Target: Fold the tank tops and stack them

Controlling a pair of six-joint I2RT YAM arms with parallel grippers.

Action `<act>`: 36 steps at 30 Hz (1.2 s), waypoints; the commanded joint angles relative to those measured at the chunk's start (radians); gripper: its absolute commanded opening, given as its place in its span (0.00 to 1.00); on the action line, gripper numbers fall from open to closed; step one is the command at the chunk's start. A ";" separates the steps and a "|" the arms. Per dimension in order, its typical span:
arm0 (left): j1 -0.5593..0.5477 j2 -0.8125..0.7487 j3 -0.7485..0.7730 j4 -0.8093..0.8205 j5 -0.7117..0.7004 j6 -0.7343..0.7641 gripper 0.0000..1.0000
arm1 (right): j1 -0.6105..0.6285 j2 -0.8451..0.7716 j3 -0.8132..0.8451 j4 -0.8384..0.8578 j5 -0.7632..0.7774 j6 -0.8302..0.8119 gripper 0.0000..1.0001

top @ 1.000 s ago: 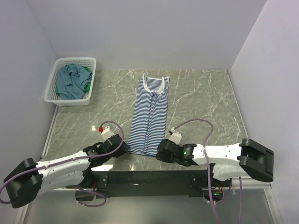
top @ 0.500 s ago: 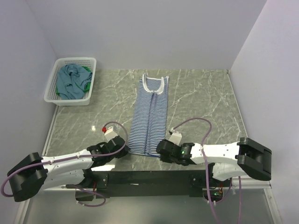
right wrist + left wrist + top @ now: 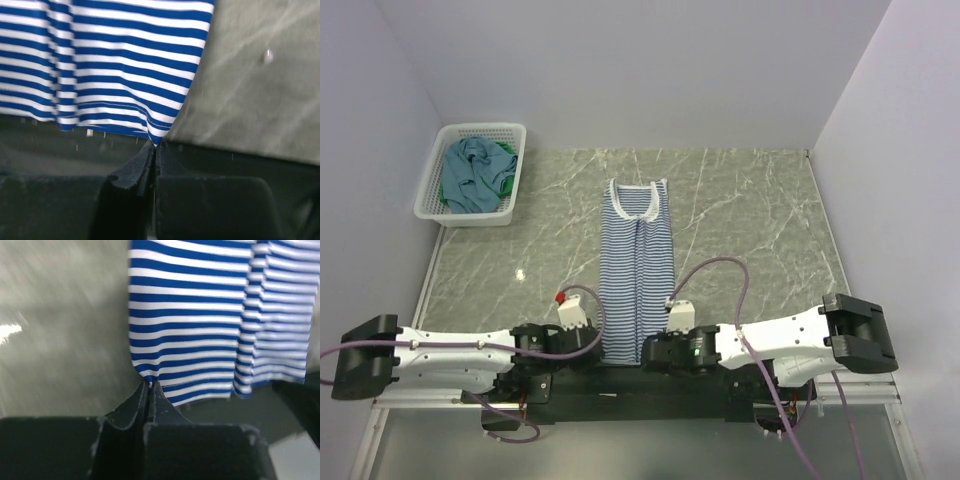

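Observation:
The navy-and-white striped tank top (image 3: 633, 265) lies folded lengthwise in a narrow strip down the middle of the table, neckline away from me. My left gripper (image 3: 597, 345) is shut on its near left hem corner (image 3: 146, 381). My right gripper (image 3: 647, 352) is shut on the near right hem corner (image 3: 156, 139). Both corners sit pinched between dark fingertips at the table's near edge. The teal-blue tank top (image 3: 472, 172) lies crumpled in the white basket, with the green tank top (image 3: 505, 184) peeking out beneath it.
The white lattice basket (image 3: 438, 141) stands at the far left corner of the grey marble table (image 3: 750, 220). A black base rail (image 3: 640, 383) runs along the near edge under both grippers. Walls close in at the back and both sides.
Both grippers have closed on the striped top's hem corners and pulled toward me. The garment slid nearer, its neckline moving down the table.

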 commanded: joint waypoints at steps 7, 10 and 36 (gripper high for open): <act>-0.140 0.035 0.250 -0.279 -0.208 -0.173 0.01 | 0.071 0.039 0.200 -0.305 0.169 0.043 0.00; -0.094 0.047 0.296 -0.296 -0.242 -0.121 0.00 | 0.045 0.057 0.256 -0.351 0.219 0.014 0.00; 0.624 0.469 0.634 0.155 0.053 0.475 0.01 | -0.609 0.167 0.424 0.195 0.085 -0.737 0.00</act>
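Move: Both grippers already pinch the striped tank top's hem corners, just above the table's near edge. The neckline they carry the hem towards lies about 45 cm ahead of the left hand, 9 cm to its right and a couple of centimetres lower. From the right hand the neckline is also some 45 cm ahead, but 8 cm to the left. The left shoulder strap sits about 51 cm ahead of the left hand, 2 cm right; the right strap about 51 cm ahead of the right hand, 1 cm left. Keep both hem corners pinched, ease back a centimetre or two as you start to lift, then sweep both grippers forward together, side by side, over the tank top towards its neckline: some 20 cm out and about 10 cm up. Let the fingertips swing up towards forward by roughly 15 degrees on the way. ##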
